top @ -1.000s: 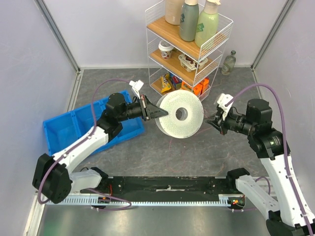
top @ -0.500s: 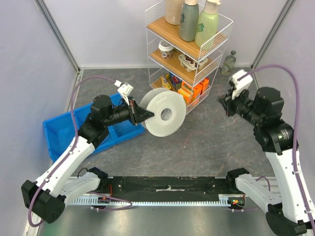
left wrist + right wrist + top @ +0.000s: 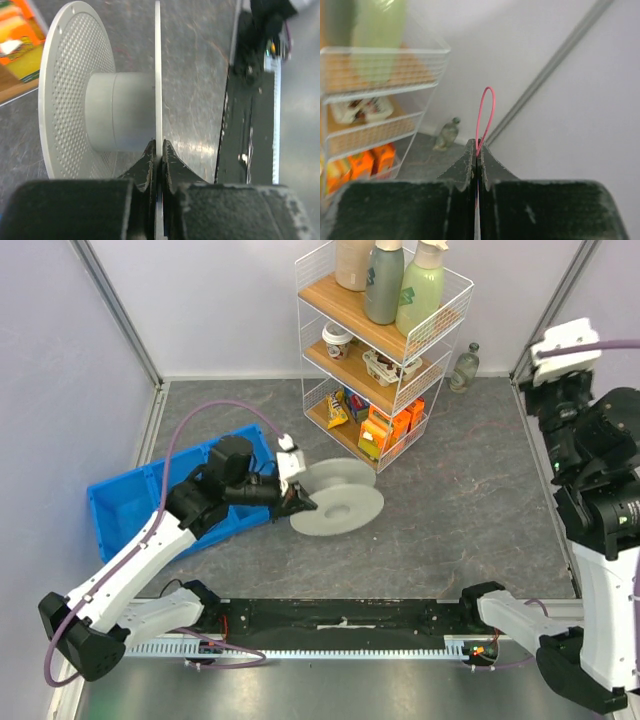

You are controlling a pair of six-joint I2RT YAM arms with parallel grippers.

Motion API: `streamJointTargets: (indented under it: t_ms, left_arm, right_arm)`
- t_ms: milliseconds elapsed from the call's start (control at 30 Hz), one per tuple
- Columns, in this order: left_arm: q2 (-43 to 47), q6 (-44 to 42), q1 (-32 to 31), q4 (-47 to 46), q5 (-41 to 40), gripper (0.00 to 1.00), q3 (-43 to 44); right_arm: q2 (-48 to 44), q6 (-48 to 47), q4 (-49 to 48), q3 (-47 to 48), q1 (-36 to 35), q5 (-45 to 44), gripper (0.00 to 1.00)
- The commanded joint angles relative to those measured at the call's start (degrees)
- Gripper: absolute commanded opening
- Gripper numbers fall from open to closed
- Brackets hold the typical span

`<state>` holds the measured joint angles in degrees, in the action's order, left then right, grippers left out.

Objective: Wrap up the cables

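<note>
A white plastic spool (image 3: 335,502) with two perforated flanges hangs in the air above the grey floor in front of the wire shelf. My left gripper (image 3: 300,502) is shut on the rim of its near flange; in the left wrist view the thin flange (image 3: 157,75) runs edge-on between the closed fingers (image 3: 148,159). My right gripper (image 3: 477,148) is raised high at the far right and is shut on a thin pink cable (image 3: 485,114) that loops out above the fingertips. In the top view the right wrist (image 3: 566,390) is seen from behind and the cable does not show.
A wire shelf (image 3: 380,340) with bottles, cups and snack packs stands at the back centre. A blue bin (image 3: 130,502) lies at the left under my left arm. A small glass bottle (image 3: 465,367) stands by the back wall. A black rail (image 3: 330,615) runs along the near edge.
My left gripper has tilted the spool from upright toward flat, still held in the air. My right arm has swung up and away to the far right corner.
</note>
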<state>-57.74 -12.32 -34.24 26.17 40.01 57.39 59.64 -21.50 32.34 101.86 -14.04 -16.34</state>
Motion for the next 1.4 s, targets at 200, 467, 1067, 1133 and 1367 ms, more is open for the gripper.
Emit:
streamJointTargets:
  t_ms: [200, 467, 1067, 1133, 1367]
  left_arm:
    - [1.6, -35.0, -5.2, 10.0, 1.2, 0.02, -3.9]
    - [0.6, -42.7, -5.7, 11.0, 3.9, 0.02, -5.7]
    - [-1.9, -24.2, -5.8, 6.6, 3.8, 0.02, -5.4]
    - [-1.7, -23.5, -6.0, 6.3, 4.0, 0.02, -5.7]
    - [-1.2, -19.7, -6.1, 4.5, 3.7, 0.03, -6.8]
  right_arm:
    - [-2.6, -12.4, 20.8, -21.3, -0.1, 48.8, 0.0]
    - [1.4, -18.0, 19.1, -28.5, -10.2, 53.7, 0.0]
    - [6.1, -18.5, 8.8, -38.6, -30.8, 39.4, 0.0]
    - [7.1, -17.9, 8.0, -38.9, -31.7, 38.2, 0.0]
    - [8.9, -18.3, 5.6, -40.3, -34.6, 33.2, 0.0]
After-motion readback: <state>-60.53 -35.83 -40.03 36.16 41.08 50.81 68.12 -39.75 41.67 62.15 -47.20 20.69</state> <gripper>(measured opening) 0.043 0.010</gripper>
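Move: The white spool, already pinched by the rim of its near flange in the left gripper, has its middle about 7 cm to that hand's right, 4 cm ahead and 3 cm below. From the right gripper, raised high with the red cable loop, the spool lies some 34 cm left, 4 cm back and 31 cm lower. The orange boxes stand about 12 cm beyond the spool and 10 cm right of it; the blue crate is roughly 22 cm left of the left hand, level with it and 22 cm below. Swing the right gripper steeply down, some 36 cm, and about 25 cm left, easing back 9 cm, turning it from pointing forward to pointing left and down at the spool, fingers shut on the red cable loop. Meanwhile lower the left gripper about 8 cm and draw it slightly back, turning it clockwise about 20 degrees, still pinching the flange rim; then hold the spool there. ##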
